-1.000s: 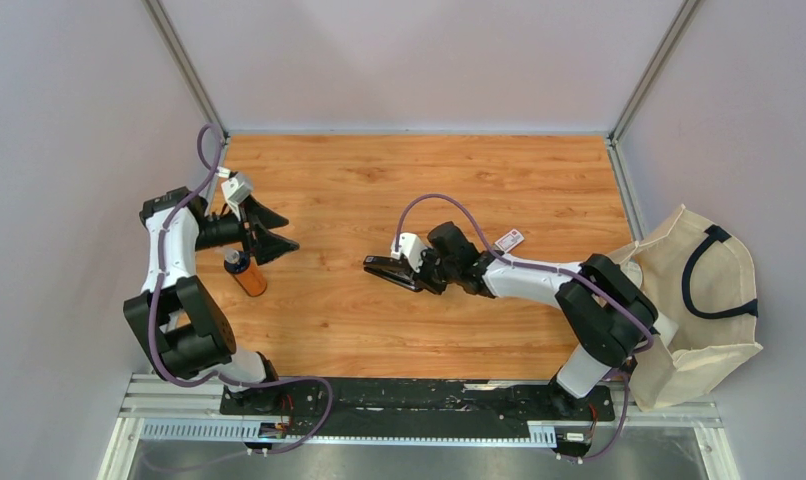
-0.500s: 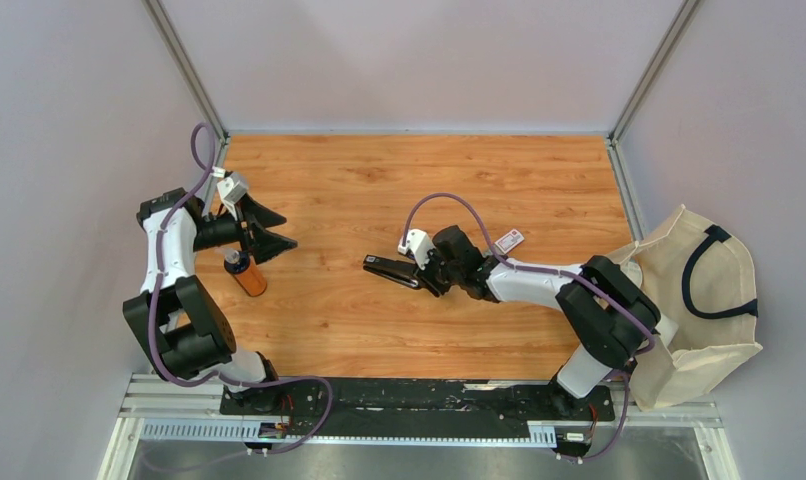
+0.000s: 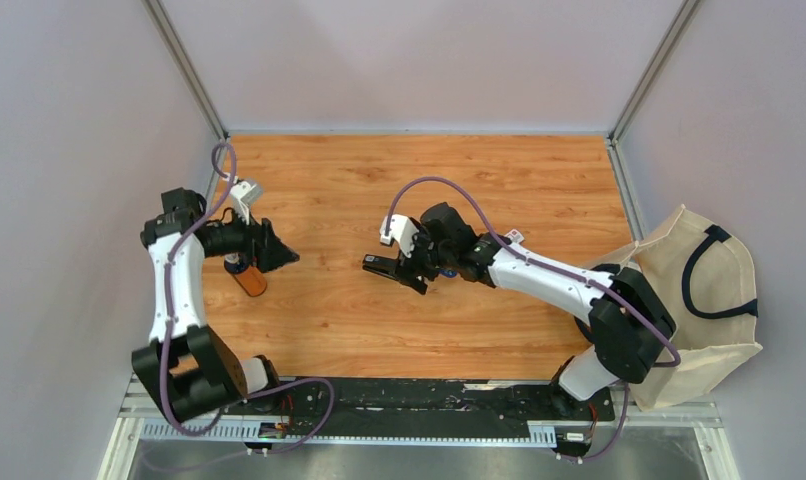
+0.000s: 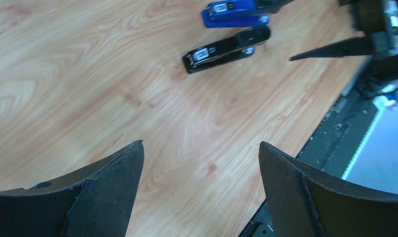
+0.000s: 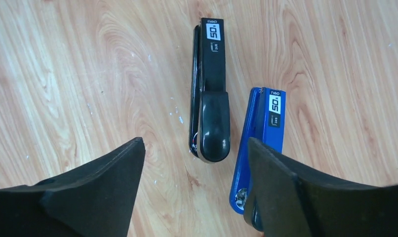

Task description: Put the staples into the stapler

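Note:
A black stapler (image 5: 210,113) lies closed on the wooden table, with a blue stapler (image 5: 258,143) close beside it on its right. My right gripper (image 5: 196,141) hangs open just above their front ends, and its right finger (image 5: 305,197) covers part of the blue one's front. From above, the black stapler (image 3: 384,267) pokes out left of the right gripper (image 3: 421,277). The staples box (image 3: 514,236), small and white with a pink label, peeks from behind the right forearm. My left gripper (image 3: 277,256) is open and empty at the left. The left wrist view shows its open gripper (image 4: 201,143) facing both staplers (image 4: 226,49).
An orange tube with a dark cap (image 3: 247,279) lies on the table just under the left gripper. A beige tote bag (image 3: 699,300) hangs off the table's right edge. Grey walls close in the back and sides.
My right gripper has gone from shut to open and risen a little over the staplers. The left arm has turned its gripper a little, over the orange tube.

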You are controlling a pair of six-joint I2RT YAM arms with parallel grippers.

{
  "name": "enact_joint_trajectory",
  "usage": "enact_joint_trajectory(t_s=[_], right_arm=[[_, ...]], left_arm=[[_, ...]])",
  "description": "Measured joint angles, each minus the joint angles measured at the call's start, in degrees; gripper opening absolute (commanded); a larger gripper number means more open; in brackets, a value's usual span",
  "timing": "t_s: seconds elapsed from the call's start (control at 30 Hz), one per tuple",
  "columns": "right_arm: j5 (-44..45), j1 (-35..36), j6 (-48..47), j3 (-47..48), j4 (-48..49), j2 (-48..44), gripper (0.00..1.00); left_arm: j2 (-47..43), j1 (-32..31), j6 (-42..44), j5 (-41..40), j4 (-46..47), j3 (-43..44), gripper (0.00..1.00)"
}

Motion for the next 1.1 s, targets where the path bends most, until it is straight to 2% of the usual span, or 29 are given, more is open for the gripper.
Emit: enact_joint_trajectory(t_s=[0.1,0.23,0.4,0.57,0.73,0.9,1.1], right_arm=[[2.89,0.92,-0.92,1.51,-3.74,-1.25,1.00],[12.81,0.83,-1.33,2.14,-7.06,-4.13,1.00],[27.52,0.70,-1.31,0.44,-6.95,-15.58,1.00],[40.68,0.55,-1.55,-5.05,0.24,-29.42,1.00],[46.75,-3.02,-1.75,-11.08,6.05,-42.82,1.00],[49.55,-8.61,-1.18,-12.76,11.82,-54.31,1.00],[49.96,-11.72,0.79,-13.68,16.59,-59.30,1.00]], left_arm=[[-7.65,-1.33,-10.21,-7.04,6.82,-2.99,0.94],[-12.22,-1.73,-20.94,-13.62,16.22,-3.02,0.94],[-17.79,-1.73,-29.09,-20.22,23.82,-3.06,0.94],[-33.48,-1.73,-32.24,-25.46,31.30,-5.92,0.94],[-49.29,-1.75,-32.89,-30.27,35.60,-9.90,0.94],[-53.18,-1.75,-33.77,-32.30,37.75,-13.20,0.94],[-54.51,-1.75,-34.77,-32.70,36.44,-15.47,0.94]])
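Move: Below the right hand's open, empty fingers lies the black stapler, about 5 cm to the left, 3 cm ahead and 9 cm down. The blue stapler sits some 5 cm ahead and 2 cm to the right of that hand, the staple box about 8 cm ahead and 17 cm to its right. From the left hand the black stapler is roughly 24 cm to the right, 3 cm ahead and 19 cm lower. Swinging away from the black stapler, the right hand climbs about 29 cm and travels as far to the right, opening its fingers fully and turning clockwise while they tip up to point forward. The left hand, empty and wide open, first edges forward and left, then rises and draws back, sinking slightly at the end, its fingers turning counter-clockwise and up. ##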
